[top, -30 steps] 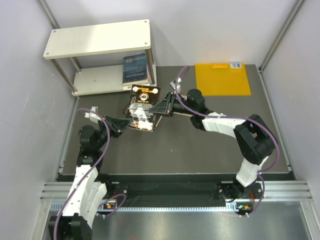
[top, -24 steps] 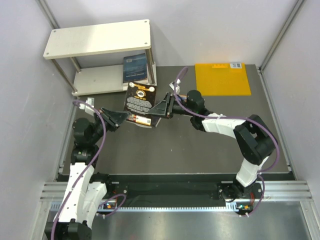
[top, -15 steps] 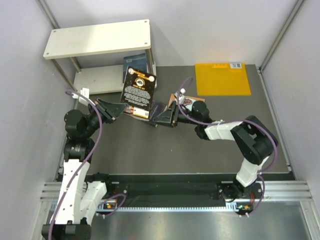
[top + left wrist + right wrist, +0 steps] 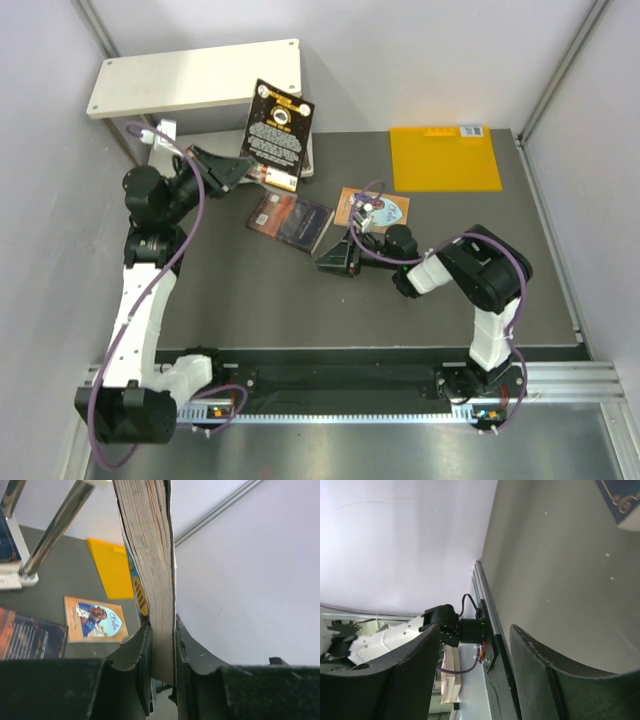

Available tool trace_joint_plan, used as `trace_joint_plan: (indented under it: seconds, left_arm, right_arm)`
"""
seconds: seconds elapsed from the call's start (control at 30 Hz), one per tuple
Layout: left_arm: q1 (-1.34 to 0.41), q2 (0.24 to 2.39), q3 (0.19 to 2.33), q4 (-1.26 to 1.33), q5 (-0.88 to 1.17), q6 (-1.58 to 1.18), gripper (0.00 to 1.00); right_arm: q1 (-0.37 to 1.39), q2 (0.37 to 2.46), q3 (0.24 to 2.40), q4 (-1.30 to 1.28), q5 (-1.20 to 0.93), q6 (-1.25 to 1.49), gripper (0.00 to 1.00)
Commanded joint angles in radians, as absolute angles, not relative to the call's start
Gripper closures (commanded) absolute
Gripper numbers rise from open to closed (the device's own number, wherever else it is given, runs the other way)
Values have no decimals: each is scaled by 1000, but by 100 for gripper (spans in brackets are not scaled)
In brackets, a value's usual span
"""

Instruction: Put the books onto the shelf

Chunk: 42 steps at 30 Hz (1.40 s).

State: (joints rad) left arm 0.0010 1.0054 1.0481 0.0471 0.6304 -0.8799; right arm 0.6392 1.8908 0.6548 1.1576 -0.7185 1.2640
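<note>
My left gripper is shut on the lower edge of a black book with gold ornament, holding it upright in the air in front of the shelf. In the left wrist view its page edge is clamped between my fingers. A dark book with a reddish glow and an orange-brown book with a blue picture lie flat on the table. A dark blue book rests on the shelf's lower board. My right gripper stands open near the table, empty, just in front of the dark book.
A large orange-yellow sheet lies flat at the back right. A metal shelf leg stands close behind the held book. Grey walls close in the left and right sides. A dark book's corner shows in the right wrist view.
The right gripper let go of the dark reddish book, opened and drew back toward the near side. The left gripper carried the black book up and back toward the shelf.
</note>
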Motion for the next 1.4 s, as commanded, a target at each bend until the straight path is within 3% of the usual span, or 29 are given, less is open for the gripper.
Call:
trace_joint_plan:
  seconds: [0.0,0.33,0.47,0.77,1.1,1.37]
  left_arm:
    - [3,1107,1205,265,647,-880,100]
    - [29,1520,1457,618,680,-1208,100]
    - [48,1678,1648,692,673,-1339,100]
    - [83,1940,2031,543,638,-1420,100]
    - [97,1999,2082,385,617,-1427,100]
    - [101,2032,2111,327,621,-1430,72]
  right_arm:
    - [640,1907,618,1287,-701,1197,42]
    - [644,1856,571,1178,-614,1062,41]
    - [649,1873,566,1201,-612,1075,41]
    - [649,1878,563,1207,-609,1080,40]
    - [649,1875,560,1206,-607,1080,39]
    - [649,1876,557,1215,-611,1088,39]
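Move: The left hand already grips the black book by its lower-left edge. The right end of the shelf's top board lies about 26 cm ahead of that hand and 2 cm right, roughly level with it. Beneath the board, the blue book on the lower board is some 28 cm ahead, 3 cm right and 30 cm down; the lying book on the table is about 12 cm ahead, 8 cm right and 38 cm down. From the right hand, the board's right end is some 33 cm ahead, 14 cm left and 27 cm up. Keeping its pinch on the black book's edge, the left hand sweeps it forward about 25 cm and climbs nearly 10 cm over the front edge of the top board, rolling some 25 degrees so its left side dips and the book comes flatter, then eases down about 3 cm towards the board's right end. Meanwhile the empty right hand, fingers still open, sinks about 4 cm towards the table and stays there. ##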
